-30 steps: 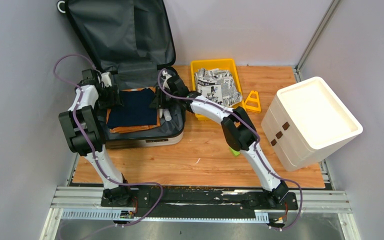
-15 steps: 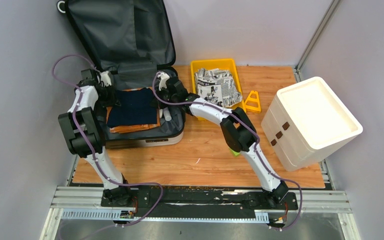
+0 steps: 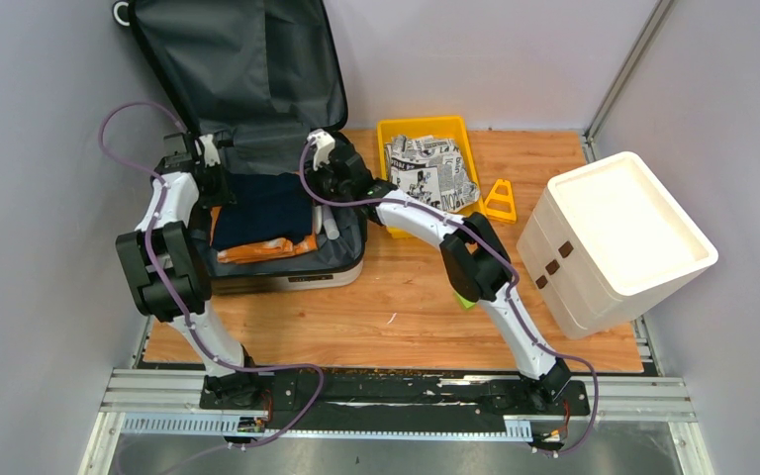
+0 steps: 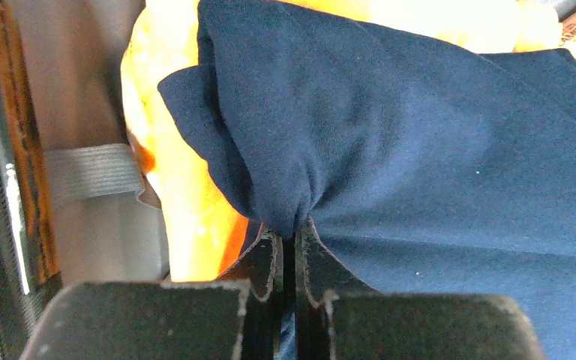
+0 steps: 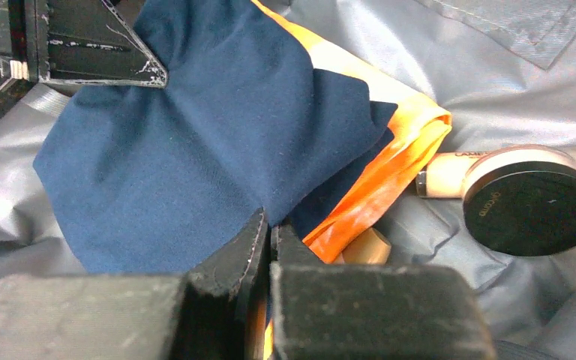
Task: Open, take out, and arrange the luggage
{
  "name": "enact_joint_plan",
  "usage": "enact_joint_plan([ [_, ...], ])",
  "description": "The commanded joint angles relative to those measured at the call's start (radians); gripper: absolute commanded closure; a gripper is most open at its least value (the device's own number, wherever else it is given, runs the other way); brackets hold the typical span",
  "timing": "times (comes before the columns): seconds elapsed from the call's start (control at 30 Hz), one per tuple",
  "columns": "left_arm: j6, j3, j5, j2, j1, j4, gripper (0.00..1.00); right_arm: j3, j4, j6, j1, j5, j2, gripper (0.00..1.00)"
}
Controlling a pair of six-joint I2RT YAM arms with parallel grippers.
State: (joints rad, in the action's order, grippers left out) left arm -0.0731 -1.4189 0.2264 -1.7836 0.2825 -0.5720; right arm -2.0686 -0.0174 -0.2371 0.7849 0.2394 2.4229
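Observation:
The luggage (image 3: 297, 277) lies open at the table's back left, its grey-lined lid (image 3: 237, 69) leaning on the wall. In its lower half a navy cloth (image 3: 267, 203) lies over an orange cloth (image 3: 257, 249). My left gripper (image 3: 220, 188) is shut on the navy cloth's left edge, which bunches at the fingertips (image 4: 294, 232). At the right edge my right gripper (image 3: 319, 188) is shut on the same navy cloth (image 5: 195, 150), jaws pressed together (image 5: 270, 225). The orange cloth (image 5: 390, 172) shows underneath. The left gripper's fingers (image 5: 97, 52) appear at the cloth's far side.
A cream tube with a black cap (image 5: 532, 199) lies in the luggage beside the cloths. A yellow tray (image 3: 396, 129) holding newspaper-print fabric (image 3: 430, 168) stands behind the right arm, a yellow triangle (image 3: 500, 201) beside it. A white plastic drawer unit (image 3: 618, 237) sits at the right.
Both grippers have closed on the navy cloth's edges and drawn it toward the lid. More of the orange cloth now shows at the front.

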Motion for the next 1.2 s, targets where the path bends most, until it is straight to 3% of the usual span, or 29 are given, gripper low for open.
enact_joint_plan([
  [0.0,0.009,-0.007,0.002,-0.032,0.000,0.050,1.00,-0.031,-0.033,0.025,-0.018,-0.039,-0.024,1.00],
  [0.1,0.020,-0.009,0.008,-0.051,0.001,0.048,0.99,-0.024,-0.033,0.026,-0.018,-0.040,-0.024,1.00],
  [0.17,0.035,-0.013,-0.009,-0.061,0.003,0.046,0.85,-0.022,-0.032,0.021,-0.019,-0.034,-0.025,1.00],
  [0.23,0.055,-0.017,-0.044,-0.062,0.008,0.043,0.78,-0.014,-0.032,0.007,-0.018,-0.022,-0.033,1.00],
  [0.33,0.071,-0.023,-0.058,-0.059,0.023,0.042,0.90,0.010,-0.037,-0.031,-0.017,0.019,-0.043,0.98],
  [0.4,0.100,-0.028,-0.058,-0.060,0.029,0.042,1.00,0.020,-0.036,-0.059,-0.015,0.059,-0.040,0.88],
  [0.5,0.113,-0.041,-0.039,-0.082,0.032,0.036,1.00,0.022,-0.024,-0.101,-0.013,0.089,-0.025,0.74],
  [0.57,0.116,-0.052,-0.038,-0.102,0.032,0.018,0.90,0.027,-0.018,-0.119,-0.013,0.093,-0.019,0.72],
  [0.6,0.117,-0.054,-0.042,-0.110,0.032,0.013,0.72,0.030,-0.018,-0.123,-0.013,0.094,-0.017,0.72],
  [0.73,0.133,-0.039,-0.062,-0.114,0.032,0.014,0.32,0.034,-0.018,-0.120,-0.013,0.091,-0.012,0.72],
  [0.8,0.142,-0.037,-0.044,-0.117,0.033,0.015,0.26,0.028,-0.018,-0.116,-0.014,0.089,-0.006,0.72],
  [1.03,0.152,-0.072,0.077,-0.170,0.034,-0.029,0.23,-0.007,-0.005,-0.130,-0.013,0.114,0.027,0.62],
  [1.1,0.144,-0.068,0.101,-0.179,0.033,-0.027,0.26,-0.008,-0.003,-0.139,-0.013,0.114,0.034,0.58],
  [1.17,0.141,-0.065,0.121,-0.183,0.033,-0.029,0.37,-0.010,-0.001,-0.147,-0.013,0.114,0.043,0.53],
])
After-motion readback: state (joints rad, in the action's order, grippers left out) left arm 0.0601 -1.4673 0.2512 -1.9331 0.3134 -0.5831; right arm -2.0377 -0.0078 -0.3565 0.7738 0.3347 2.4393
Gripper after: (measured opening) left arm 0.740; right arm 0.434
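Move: Both grippers pinch the navy cloth by its side edges over the orange bag in the suitcase. From the left gripper, the cloth's middle is about 9 cm right, 3 cm back and 3 cm lower; the orange bag lies right beneath it, some 6 cm down, and the suitcase's left rim is 8 cm left, level fore and aft. From the right gripper, the cloth's middle is roughly 9 cm left, 3 cm back and 5 cm lower, the white tube 5 cm right and 7 cm back, 9 cm down. Bring the left gripper down about 5 cm towards the orange bag, drawing its pinched cloth edge some 2 cm left on the way; crack the fingers open, shut them again, then spread them wide to let the edge go. Hold the right gripper still at first, then open it partway while easing back and down about 2 cm and tipping it 10 degrees lower, freeing the right edge. ##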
